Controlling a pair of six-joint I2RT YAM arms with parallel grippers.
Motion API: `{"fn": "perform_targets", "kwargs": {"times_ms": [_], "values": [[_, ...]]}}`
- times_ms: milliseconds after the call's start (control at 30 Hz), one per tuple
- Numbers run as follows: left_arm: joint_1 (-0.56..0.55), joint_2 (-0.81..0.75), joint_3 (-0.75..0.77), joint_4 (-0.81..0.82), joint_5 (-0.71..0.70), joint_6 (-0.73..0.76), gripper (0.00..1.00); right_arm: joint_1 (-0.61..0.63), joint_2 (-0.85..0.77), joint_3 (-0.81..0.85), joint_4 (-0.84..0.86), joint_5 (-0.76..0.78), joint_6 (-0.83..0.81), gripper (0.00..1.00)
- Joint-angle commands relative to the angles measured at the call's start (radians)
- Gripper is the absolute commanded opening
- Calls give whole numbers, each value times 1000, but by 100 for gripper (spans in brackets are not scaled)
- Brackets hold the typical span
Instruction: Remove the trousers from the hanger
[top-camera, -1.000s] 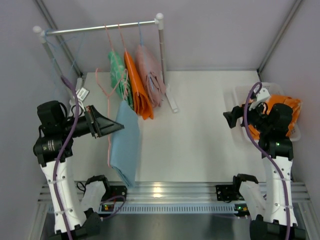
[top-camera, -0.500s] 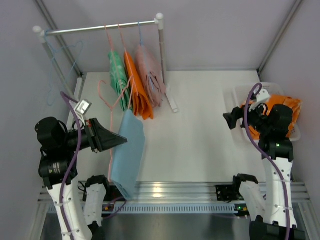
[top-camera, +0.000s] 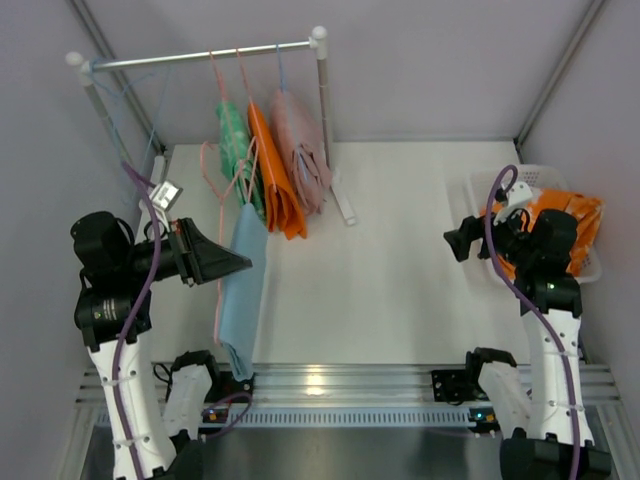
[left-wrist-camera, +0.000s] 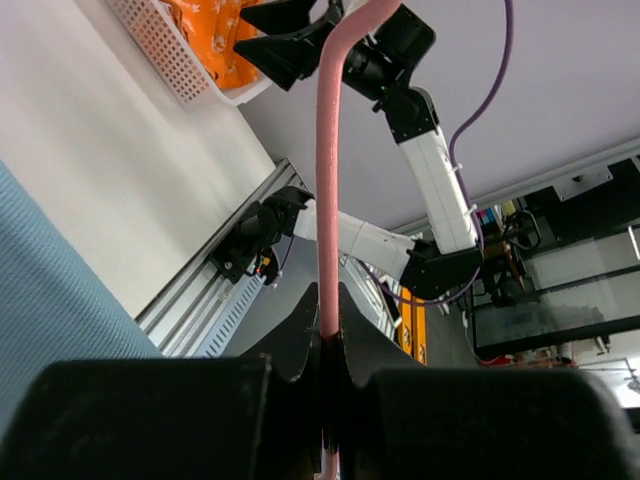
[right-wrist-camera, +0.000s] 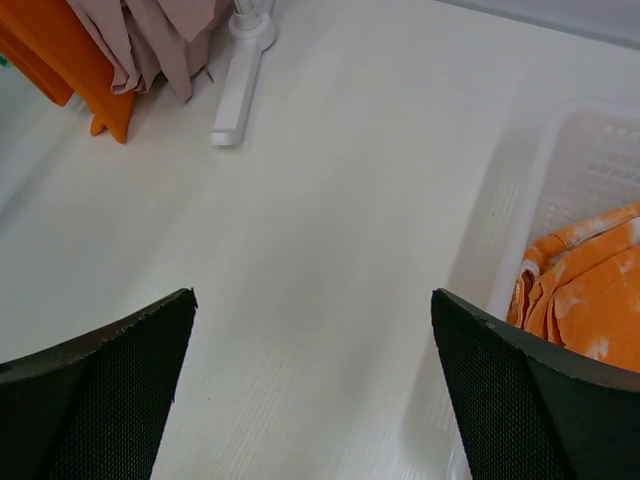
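Light blue trousers (top-camera: 243, 295) hang from a pink hanger (top-camera: 217, 290) at the left of the table, near the front edge. My left gripper (top-camera: 246, 262) is shut on the hanger's pink wire (left-wrist-camera: 327, 200), which rises straight out from between its fingertips (left-wrist-camera: 300, 335); the blue cloth (left-wrist-camera: 50, 330) fills the lower left of the left wrist view. Orange trousers with white print (top-camera: 572, 222) lie in a white basket (top-camera: 481, 190) at the right. My right gripper (top-camera: 453, 241) hovers beside that basket, open and holding nothing (right-wrist-camera: 312, 297).
A white clothes rack (top-camera: 200, 55) stands at the back left with green (top-camera: 236, 150), orange (top-camera: 276, 185) and pale pink (top-camera: 302, 148) garments on hangers. Its foot (right-wrist-camera: 238, 90) lies on the table. The basket's wall (right-wrist-camera: 560, 170) is at my right gripper's right.
My left arm shifted near the front left, and the hanger with the blue trousers swung and turned, so the cloth now shows narrower. The right arm barely moved.
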Motion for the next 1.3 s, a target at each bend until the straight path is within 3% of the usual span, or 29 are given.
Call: {"fn": "perform_targets", "kwargs": {"times_ms": [0, 167, 500, 667, 700, 800, 900, 1033, 1167, 1200, 1267], "values": [[-33, -14, 100, 31, 226, 61, 0, 13, 1, 5, 25, -8, 7, 99], [-124, 9, 115, 30, 225, -1, 0, 18, 4, 7, 24, -5, 16, 99], [-170, 36, 100, 66, 226, -58, 0, 33, -1, 30, 19, 24, 30, 99], [-367, 114, 108, 172, 156, -97, 0, 42, 7, 35, 19, 48, 27, 99], [-476, 139, 104, 219, 124, -116, 0, 44, 8, 35, 22, 58, 30, 99], [-665, 194, 83, 443, 4, -248, 0, 51, 16, 35, 24, 68, 39, 99], [-693, 275, 123, 399, -77, -149, 0, 56, 19, 45, 19, 74, 39, 99], [-759, 420, 298, 307, -278, 27, 0, 58, 19, 56, 1, 74, 24, 99], [-849, 619, 504, 205, -539, 119, 0, 58, 10, 55, -7, 67, 16, 99], [-878, 650, 549, 151, -679, 124, 0, 58, 8, 51, -5, 62, 12, 99], [-908, 705, 676, 104, -829, 110, 0, 58, -4, 39, -1, 53, 9, 100]]}}
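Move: Some 38 cm to the right of the left hand, about 13 cm farther out and 15 cm lower, waits the open right gripper that the hanger is being taken to. The blue trousers hang about 12 cm below the left hand, 2 cm to its left, level fore and aft; from the right hand they lie some 40 cm left, 13 cm back and 3 cm up. The orange trousers hang about 27 cm ahead of the left hand, 1 cm right, 15 cm below; the pink ones a further 5 cm right of those. Keeping its pinch on the pink hanger, the left hand first eases back about 5 cm, pausing midway and then yawing clockwise to some 35 degrees. From there it sweeps right and forward towards the open right gripper, at nearly constant height, ending about 17 cm farther right and 7 cm farther out, with part of the yaw undone. ##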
